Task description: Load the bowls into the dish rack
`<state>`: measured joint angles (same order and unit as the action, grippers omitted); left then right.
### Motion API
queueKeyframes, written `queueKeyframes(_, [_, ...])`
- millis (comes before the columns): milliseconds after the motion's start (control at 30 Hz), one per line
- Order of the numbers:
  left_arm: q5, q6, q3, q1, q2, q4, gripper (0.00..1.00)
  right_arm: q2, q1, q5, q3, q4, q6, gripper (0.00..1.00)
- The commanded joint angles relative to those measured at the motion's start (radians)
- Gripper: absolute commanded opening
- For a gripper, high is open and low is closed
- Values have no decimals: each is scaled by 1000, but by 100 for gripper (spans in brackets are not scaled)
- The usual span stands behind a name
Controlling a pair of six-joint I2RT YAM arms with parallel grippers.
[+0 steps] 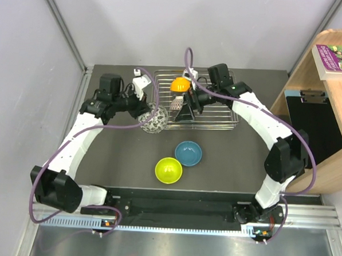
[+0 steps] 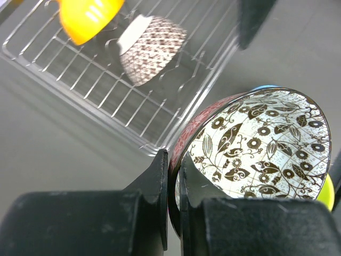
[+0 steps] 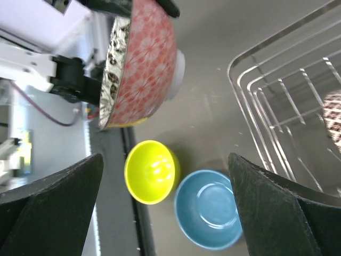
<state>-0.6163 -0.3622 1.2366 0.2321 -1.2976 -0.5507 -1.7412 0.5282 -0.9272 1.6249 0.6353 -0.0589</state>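
My left gripper (image 2: pixel 173 160) is shut on the rim of the pinkish bowl (image 2: pixel 261 144), which has a pale floral inside and hangs tilted by the left end of the dish rack (image 1: pixel 217 116). From above, this bowl (image 1: pixel 154 119) sits just off the rack's corner. Inside the rack are an orange bowl (image 1: pixel 180 84) and a black-and-white mosaic bowl (image 1: pixel 176 105), both standing on edge. My right gripper (image 1: pixel 189 106) hovers open over the rack's left part with nothing between its fingers. A lime green bowl (image 1: pixel 169 170) and a blue bowl (image 1: pixel 188 153) rest upright on the table in front.
A wooden shelf (image 1: pixel 333 96) with a book (image 1: pixel 335 59) stands at the right. Grey walls close off the back and the left. The right wrist view shows the lime bowl (image 3: pixel 151 172) and the blue bowl (image 3: pixel 209 209) side by side below the rack's corner (image 3: pixel 250 80).
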Motion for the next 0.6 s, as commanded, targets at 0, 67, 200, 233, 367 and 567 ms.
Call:
queueKeyframes(0, [-39,52,43,39,46,34,0,-15,-42,-258,7,-95,96,100])
queueKeyframes(67, [-33,63,37,62,52,52,0,-17,-43,-303,-22,-150,143,100])
queueKeyframes(200, [-4,94,27,105,63,90,0,-38,-45,-360,-46,-226,220,100])
queueKeyframes(233, [9,100,24,113,64,101,0,-49,-45,-369,-46,-227,226,100])
queueKeyframes(367, [76,98,17,151,69,133,0,-63,-40,-392,-60,-264,267,100])
queueKeyframes(567, [168,94,8,193,80,166,0,-73,-23,-397,-74,-283,280,100])
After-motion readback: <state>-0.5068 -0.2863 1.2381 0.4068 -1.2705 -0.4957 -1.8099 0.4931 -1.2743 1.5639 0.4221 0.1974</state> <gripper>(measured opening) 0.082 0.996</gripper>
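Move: The left hand holds the floral bowl by its rim; the open right fingers it is being taken to are about 15 cm to its right and 3 cm back, at the same height. From the right hand that bowl is some 11 cm to the left, about level fore and aft, a couple of cm lower. The blue bowl stands 3 cm back, 2 cm right and 22 cm below the right hand; the patterned bowl in the rack is 16 cm ahead, 4 cm left and 17 cm down. Keeping its pinch on the rim, the left hand carries the floral bowl about 5 cm to the right and a little back towards the right gripper, rising slightly, its attitude hardly changing. The right hand, fingers wide open throughout, eases some 2 cm back and a little up and left while its wrist turns about 20 degrees, swinging the fingertips back and up to meet the bowl's free side. ##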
